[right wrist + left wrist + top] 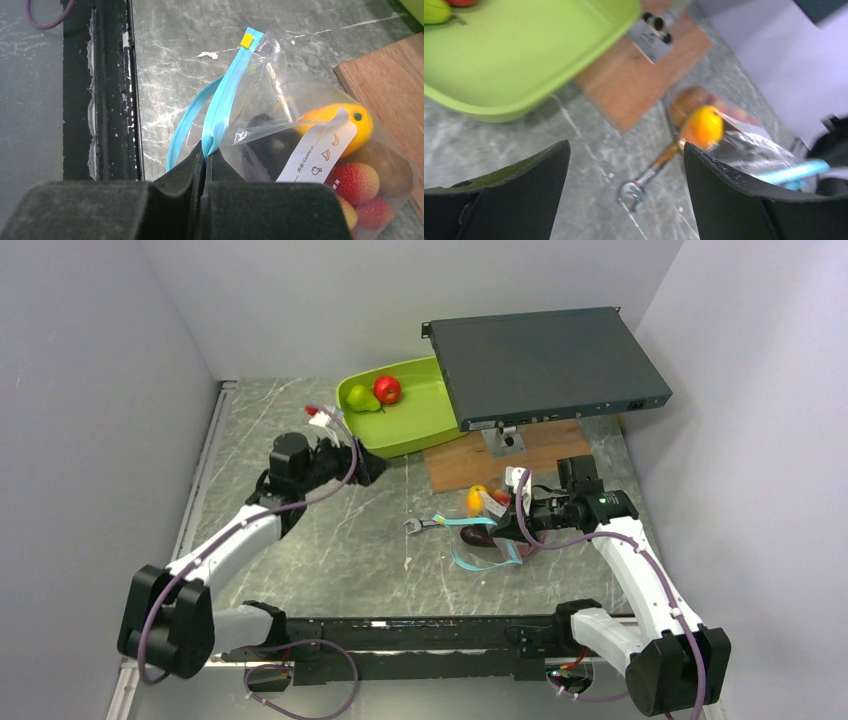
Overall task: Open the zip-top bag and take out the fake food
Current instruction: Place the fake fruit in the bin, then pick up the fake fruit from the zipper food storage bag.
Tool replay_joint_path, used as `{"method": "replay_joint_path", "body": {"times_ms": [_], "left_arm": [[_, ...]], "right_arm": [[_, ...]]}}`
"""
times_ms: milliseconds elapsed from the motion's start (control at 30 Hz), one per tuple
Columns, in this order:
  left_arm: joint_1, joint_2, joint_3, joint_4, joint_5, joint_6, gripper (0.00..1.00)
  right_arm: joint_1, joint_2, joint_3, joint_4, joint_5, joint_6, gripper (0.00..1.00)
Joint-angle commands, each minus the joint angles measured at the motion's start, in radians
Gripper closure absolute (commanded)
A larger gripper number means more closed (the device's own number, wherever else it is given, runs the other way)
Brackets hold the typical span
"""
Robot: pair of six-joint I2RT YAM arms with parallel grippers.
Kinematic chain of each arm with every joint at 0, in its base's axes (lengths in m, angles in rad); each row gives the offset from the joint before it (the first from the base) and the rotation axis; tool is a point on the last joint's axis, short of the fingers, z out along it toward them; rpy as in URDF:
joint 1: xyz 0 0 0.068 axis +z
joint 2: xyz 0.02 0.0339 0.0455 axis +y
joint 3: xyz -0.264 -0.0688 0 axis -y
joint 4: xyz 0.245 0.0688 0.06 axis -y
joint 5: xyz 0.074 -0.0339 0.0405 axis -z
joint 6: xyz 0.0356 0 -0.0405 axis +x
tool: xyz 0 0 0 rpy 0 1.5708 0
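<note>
The clear zip-top bag (280, 100) lies on the table to the right of centre, and its blue zip strip (225, 100) has parted into two lips. My right gripper (205, 152) is shut on one lip of the strip. Inside the bag are an orange-yellow mango (332, 125), a dark fruit (270, 145) and red bumpy fruit (355, 182). My left gripper (626, 145) is open and empty, above the table between the tray and the bag. A green pear (362, 398) and a red apple (387, 389) lie in the lime-green tray (420, 420).
A wrench (425, 525) lies just left of the bag, also in the left wrist view (644, 182). A wooden board (500, 455) carries a stand under a flat black device (545, 365). Grey walls close in both sides.
</note>
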Motion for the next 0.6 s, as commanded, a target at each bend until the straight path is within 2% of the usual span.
{"method": "replay_joint_path", "body": {"times_ms": [0,133,300,433,567], "left_arm": [[-0.102,-0.168,-0.099,0.137,0.122,-0.012,0.13],[-0.239,-0.278,-0.241,0.252,0.084,-0.019,0.11],[-0.43,-0.295,-0.363,0.427,0.001,0.032,0.11],[-0.525,-0.26,-0.393,0.502,-0.053,0.095,0.12],[-0.637,-0.227,-0.395,0.524,-0.165,0.224,0.12]], "right_arm": [[0.004,-0.007,0.008,0.002,-0.003,-0.032,1.0],[0.003,-0.004,0.009,-0.002,-0.004,-0.037,1.0],[0.004,-0.001,0.01,-0.007,-0.006,-0.042,1.0],[0.003,0.001,0.011,-0.009,-0.005,-0.046,1.0],[0.003,0.004,0.011,-0.017,-0.009,-0.057,1.0]]}}
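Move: The eggplant in the open zip-top bag lies about 22 cm to the left hand's right, some 14 cm back and 18 cm below it. In the same bag, the mango sits roughly 9 cm farther out than the eggplant. The wrench is about 15 cm right and 10 cm back of the left hand; the green bin's middle is some 20 cm ahead and 2 cm right. From the right hand, the eggplant is about 2 cm ahead, 1 cm left and 14 cm below. The bag's zip edge stays pinched in the shut, still right gripper while the left hand, empty and open, swings back from the bin towards the bag's mouth. It goes roughly 19 cm back and 10 cm to its right at nearly constant height, turning some 30 degrees clockwise so the fingers come to point across at the bag, and slows at the end short of touching. ##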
